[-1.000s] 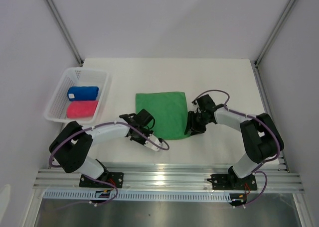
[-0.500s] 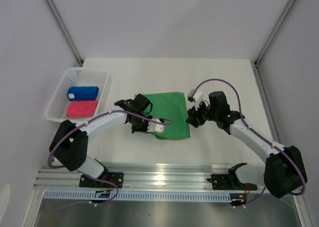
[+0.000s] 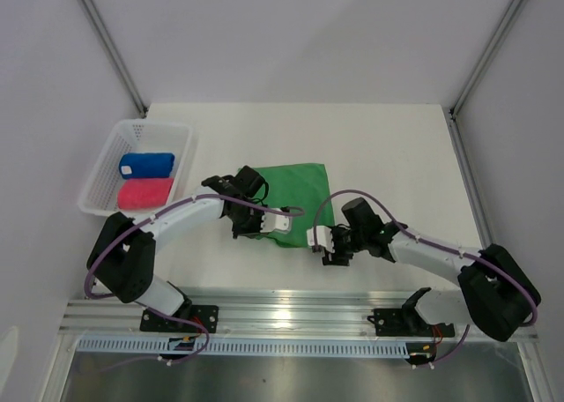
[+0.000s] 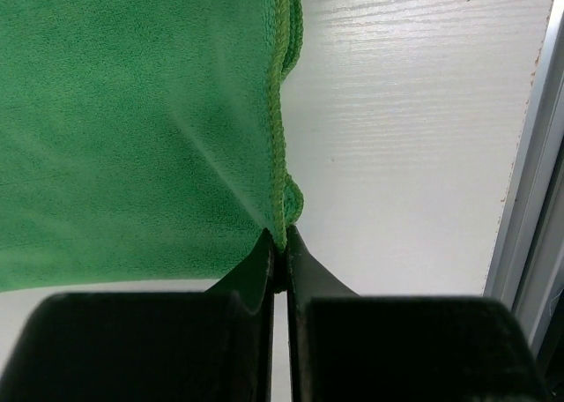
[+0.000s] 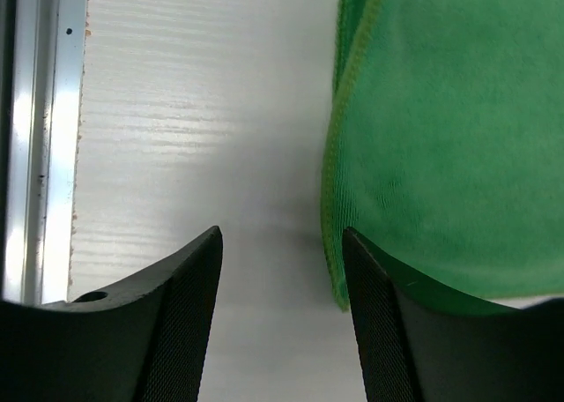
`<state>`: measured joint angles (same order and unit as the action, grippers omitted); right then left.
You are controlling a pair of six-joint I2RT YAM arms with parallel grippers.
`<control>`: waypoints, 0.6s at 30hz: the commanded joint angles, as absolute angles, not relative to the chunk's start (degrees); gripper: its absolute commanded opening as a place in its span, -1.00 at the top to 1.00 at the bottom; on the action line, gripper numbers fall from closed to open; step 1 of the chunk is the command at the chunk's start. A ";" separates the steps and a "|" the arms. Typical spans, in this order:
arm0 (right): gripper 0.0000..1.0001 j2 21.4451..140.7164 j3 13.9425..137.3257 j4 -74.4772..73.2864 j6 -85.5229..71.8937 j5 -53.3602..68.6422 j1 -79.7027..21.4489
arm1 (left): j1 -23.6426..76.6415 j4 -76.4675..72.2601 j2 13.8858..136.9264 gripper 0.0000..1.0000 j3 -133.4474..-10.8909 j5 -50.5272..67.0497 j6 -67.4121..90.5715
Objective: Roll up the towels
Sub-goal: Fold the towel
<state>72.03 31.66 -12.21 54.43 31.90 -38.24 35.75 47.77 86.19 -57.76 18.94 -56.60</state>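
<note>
A bright green towel [image 3: 298, 190] lies flat mid-table. My left gripper [image 3: 254, 228] is at its near-left edge, shut on the hem [image 4: 282, 210], which puckers between the fingertips. The green cloth [image 4: 132, 129] spreads away to the left in the left wrist view. My right gripper [image 3: 328, 249] sits low by the towel's near-right corner [image 5: 339, 283], open, with bare table between its fingers. That corner lies just inside the right finger [image 5: 374, 287]. A blue towel [image 3: 145, 165] and a pink-red towel [image 3: 144, 193] lie rolled in the basket.
The white mesh basket [image 3: 99, 183] stands at the table's left edge. An aluminium rail [image 3: 300, 314] runs along the near edge, close to both grippers, and shows as the rail [image 4: 529, 199] and the rail [image 5: 35, 137] in the wrist views. Slanted frame posts [image 3: 110, 45] rise behind.
My left gripper has shut on the green towel's near-left hem. The right arm swung from the towel's right side down to its near-right corner, and its jaws have widened.
</note>
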 commanded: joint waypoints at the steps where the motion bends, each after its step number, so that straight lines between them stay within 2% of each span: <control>1: -0.19 76.62 33.92 -6.25 58.88 30.50 -40.77 | 35.33 48.08 84.11 0.98 -57.39 21.71 -55.02; 5: -0.19 79.54 34.54 -1.94 58.36 27.25 -41.48 | 35.25 48.08 83.59 0.98 -56.95 21.27 -55.19; 18: -0.11 84.29 38.67 -3.60 58.18 20.57 -41.48 | 35.07 47.11 82.79 0.98 -55.55 20.21 -55.81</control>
<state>83.74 36.42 -4.01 57.52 22.00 -41.28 35.70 47.42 84.82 -55.81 18.79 -55.92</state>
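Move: The open right hand is just short of the green towel's near right corner, which lies about 3 cm ahead, 2 cm to its right and 3 cm below. The towel's other near corner, already pinched in the left fingers, is about 21 cm to the right hand's left, 4 cm farther out and 2 cm higher. From the left hand, the near right corner lies some 23 cm right, 1 cm back and 5 cm below. Right hand dips leftward, then slides its open fingers forward about 5 cm, astride the towel's edge; left keeps pinching. ##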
